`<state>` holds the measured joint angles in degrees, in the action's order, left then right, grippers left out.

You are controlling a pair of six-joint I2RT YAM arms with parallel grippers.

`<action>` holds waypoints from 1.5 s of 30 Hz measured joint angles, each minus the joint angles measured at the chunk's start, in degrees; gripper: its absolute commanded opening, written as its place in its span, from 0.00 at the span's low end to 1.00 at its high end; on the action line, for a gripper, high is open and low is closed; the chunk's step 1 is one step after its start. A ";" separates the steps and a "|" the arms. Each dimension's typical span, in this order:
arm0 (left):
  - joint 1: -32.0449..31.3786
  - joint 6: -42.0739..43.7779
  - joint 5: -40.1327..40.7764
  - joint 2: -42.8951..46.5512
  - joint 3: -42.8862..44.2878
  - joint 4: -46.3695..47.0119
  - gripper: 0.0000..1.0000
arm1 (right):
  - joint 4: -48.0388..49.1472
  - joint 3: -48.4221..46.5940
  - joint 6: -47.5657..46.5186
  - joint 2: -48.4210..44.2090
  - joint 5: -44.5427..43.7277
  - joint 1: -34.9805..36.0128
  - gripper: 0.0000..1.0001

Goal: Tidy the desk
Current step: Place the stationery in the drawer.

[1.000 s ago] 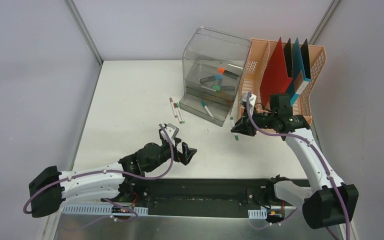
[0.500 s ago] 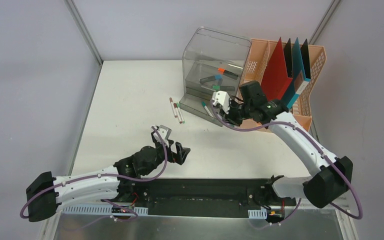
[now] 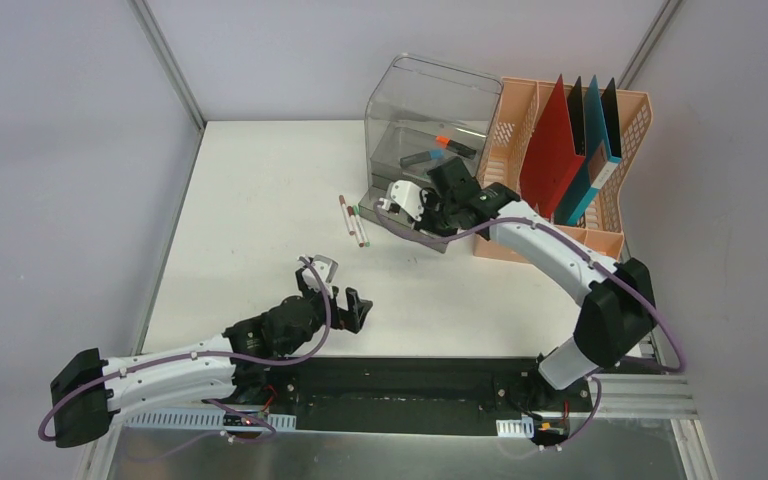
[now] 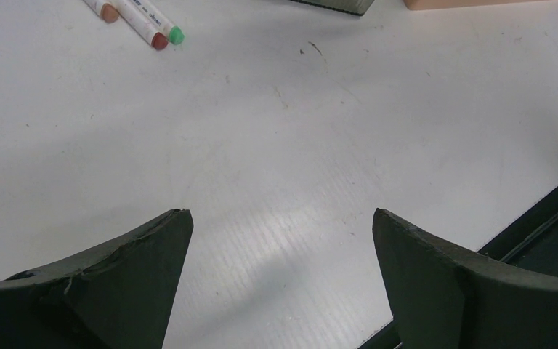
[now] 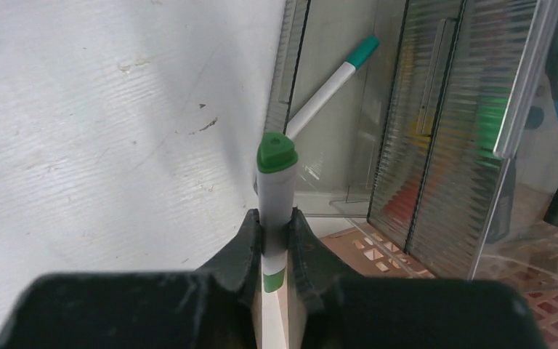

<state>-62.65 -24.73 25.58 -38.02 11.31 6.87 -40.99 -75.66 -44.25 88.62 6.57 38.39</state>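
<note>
The desk (image 3: 260, 190) is a white tabletop. My right gripper (image 3: 400, 203) hovers at the front of a clear plastic organizer (image 3: 428, 120). In the right wrist view this gripper (image 5: 275, 227) is shut on a green-capped white marker (image 5: 276, 178) that points up between the fingers. A teal-capped marker (image 5: 334, 78) lies in the organizer's low front tray just beyond. My left gripper (image 3: 340, 297) is low over the near middle of the desk. In its own view the left gripper (image 4: 280, 218) is open, with only bare desk (image 4: 283, 116) between the fingers.
Three markers (image 3: 353, 220), with red and green caps (image 4: 161, 35), lie side by side left of the organizer. A peach basket (image 3: 500, 140) with upright red, black and teal folders stands at the back right. More markers sit on the organizer's shelves (image 3: 440, 152). A black rail (image 3: 400, 390) runs along the front edge.
My right arm has swung left from the basket's front to the organizer's front, carrying the green-capped marker. The left arm has drawn back slightly toward the near left, still open.
</note>
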 measured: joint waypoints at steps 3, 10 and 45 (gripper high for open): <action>0.00 -0.48 0.02 0.15 -0.59 -0.72 0.99 | 0.85 -1.11 0.02 2.80 -2.80 0.85 0.00; 0.00 -1.57 0.04 0.76 -0.96 -2.16 0.99 | 4.11 -3.30 -0.50 8.02 -9.79 1.62 0.00; 0.00 -2.40 1.11 3.85 -1.68 -4.52 0.99 | 0.87 -3.21 5.62 4.37 -6.58 1.88 1.00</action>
<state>-62.65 -27.14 26.70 -34.17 9.63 2.35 -40.12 -78.87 -38.63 92.99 -0.01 40.27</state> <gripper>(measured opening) 0.992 0.994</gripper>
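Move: The right hand already holds the green-capped pen. The open drawer's middle is about 8 cm ahead of the hand, 3 cm to its left and 10 cm below; the teal-capped pen inside lies roughly 9 cm ahead and 3 cm left. The loose pens on the table are some 9 cm ahead and 15 cm left, 13 cm below. From the left hand, the drawer is about 23 cm ahead, 11 cm right and a little lower. Still pinching the green-capped pen, the right hand carries it about 7 cm forward and 4 cm down over the open drawer, rolling its left side down and turning slightly clockwise. There the fingers spring wide open and let the pen go; then the empty hand backs off some 5 cm, rises about 4 cm and mostly undoes its tilt. ##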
